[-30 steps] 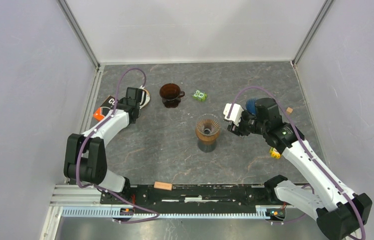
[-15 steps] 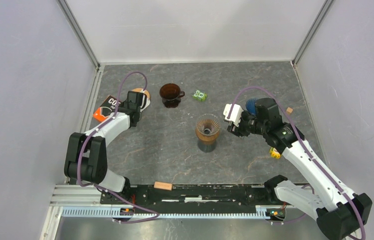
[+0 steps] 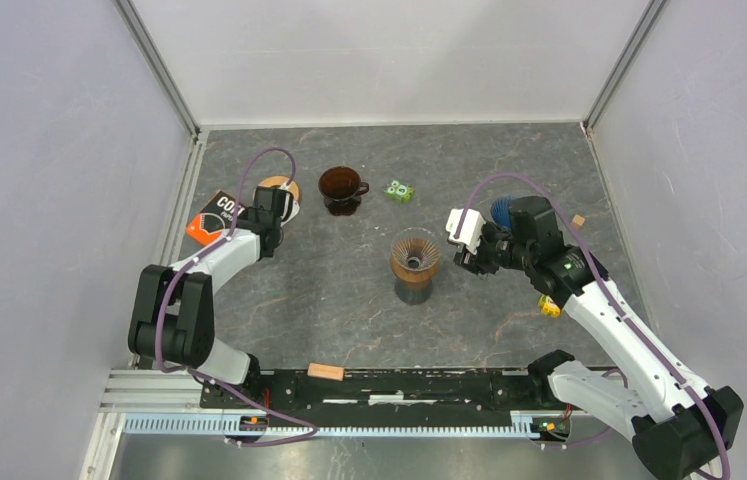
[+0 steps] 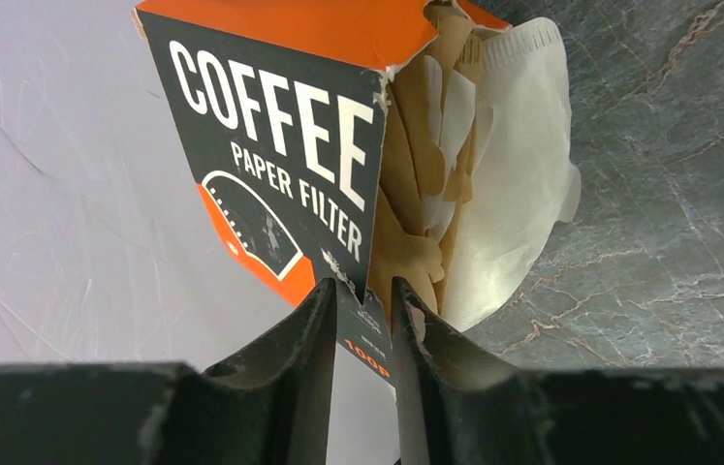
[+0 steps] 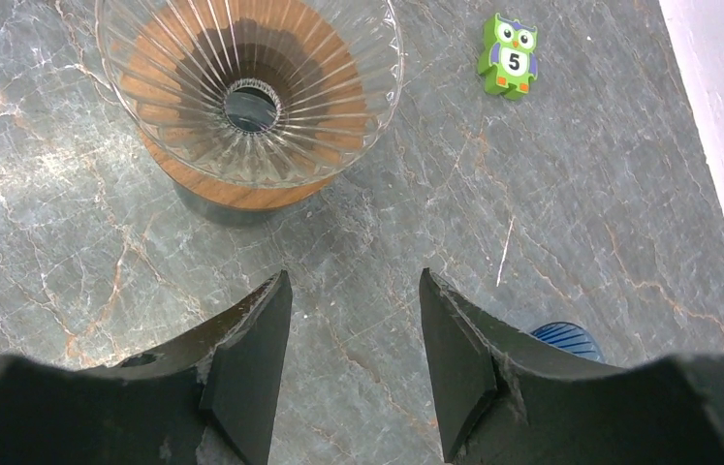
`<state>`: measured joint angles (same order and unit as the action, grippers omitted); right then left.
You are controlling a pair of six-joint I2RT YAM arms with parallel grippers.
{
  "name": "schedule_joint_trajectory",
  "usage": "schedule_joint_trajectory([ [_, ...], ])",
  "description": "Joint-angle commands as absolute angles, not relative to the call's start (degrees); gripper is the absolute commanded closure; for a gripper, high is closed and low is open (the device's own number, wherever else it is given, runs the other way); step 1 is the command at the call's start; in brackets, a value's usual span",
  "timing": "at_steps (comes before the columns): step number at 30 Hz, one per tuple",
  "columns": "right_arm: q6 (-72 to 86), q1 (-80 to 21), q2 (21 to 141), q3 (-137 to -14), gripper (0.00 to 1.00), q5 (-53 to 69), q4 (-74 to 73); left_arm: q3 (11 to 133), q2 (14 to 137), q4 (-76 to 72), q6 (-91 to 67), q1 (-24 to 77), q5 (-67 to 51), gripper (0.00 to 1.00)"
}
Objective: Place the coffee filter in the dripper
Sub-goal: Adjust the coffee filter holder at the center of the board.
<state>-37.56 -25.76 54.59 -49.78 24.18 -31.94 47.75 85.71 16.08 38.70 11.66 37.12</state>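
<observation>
An orange-and-black coffee filter box (image 4: 270,126) lies torn open at the far left (image 3: 211,215). Brown filters (image 4: 416,184) and a white coffee filter (image 4: 522,165) fan out of it. My left gripper (image 4: 364,291) is at the box's mouth (image 3: 269,200), its jaws a narrow gap apart. They straddle the corner of the box's black front panel, and the right fingertip (image 4: 406,310) is against the brown filters. The dripper (image 3: 415,255), ribbed clear glass on a wooden ring (image 5: 246,87), stands mid-table with nothing in it. My right gripper (image 5: 356,281) hovers open just right of the dripper (image 3: 467,262), holding nothing.
A dark brown glass cup (image 3: 342,188) and a green owl block (image 3: 398,190) sit behind the dripper. A blue ribbed object (image 3: 502,210) lies under my right wrist. A yellow block (image 3: 548,307) and a small tan cube (image 3: 578,220) lie at the right. Walls enclose three sides.
My left gripper has shifted slightly along the box mouth and its jaws have narrowed. More of a round wooden disc shows beside the wrist. The right arm and dripper have not moved.
</observation>
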Motion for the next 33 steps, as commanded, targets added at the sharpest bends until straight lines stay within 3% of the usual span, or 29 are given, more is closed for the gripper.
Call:
schedule_joint_trajectory([
  [1, -37.92, -25.49, 53.89, -49.92, 0.42, 25.57, -31.49, 47.55, 84.63, 13.25, 40.77, 11.95, 38.04, 0.69],
  [7, -37.92, -25.44, 53.79, -49.92, 0.42, 25.91, -31.66, 48.57, 82.88, 13.62, 41.77, 12.44, 38.82, 0.78],
  [15, -37.97, -25.35, 53.53, -49.83, 0.41, 26.28, -31.75, 51.04, 80.92, 15.20, 42.97, 12.48, 40.03, 0.97],
  [22, -37.97, -25.39, 53.42, -49.92, 0.41, 26.32, -31.73, 56.13, 77.25, 18.49, 43.44, 12.48, 39.96, 0.98],
  [33, -37.96, -25.40, 53.61, -50.02, 0.41, 26.60, -31.64, 71.91, 75.98, 40.07, 31.74, 12.48, 26.36, 0.98],
])
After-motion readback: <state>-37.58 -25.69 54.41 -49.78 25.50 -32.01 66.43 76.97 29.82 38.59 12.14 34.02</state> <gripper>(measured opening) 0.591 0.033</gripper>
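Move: The left hand's part-open fingers are already at the near end of the coffee filter box's open mouth, one on each side of its edge; the box's middle is about 5 cm ahead, 3 cm left and 2 cm below. The white filters poke out roughly 2 cm ahead and 4 cm right. The wooden ring is some 12 cm ahead and 8 cm right, the brown dripper 12 cm ahead and 22 cm right. From the right hand the box is about 13 cm ahead and 50 cm left, well below. Pinching the near end of the filter box's mouth edge, the left hand closes its fingers from about a third open to shut while almost in place. It then lifts with gathering speed, straight up by about 13 cm with a slight drift forward, the fingers tilting up some 15 degrees and staying shut on the edge. ##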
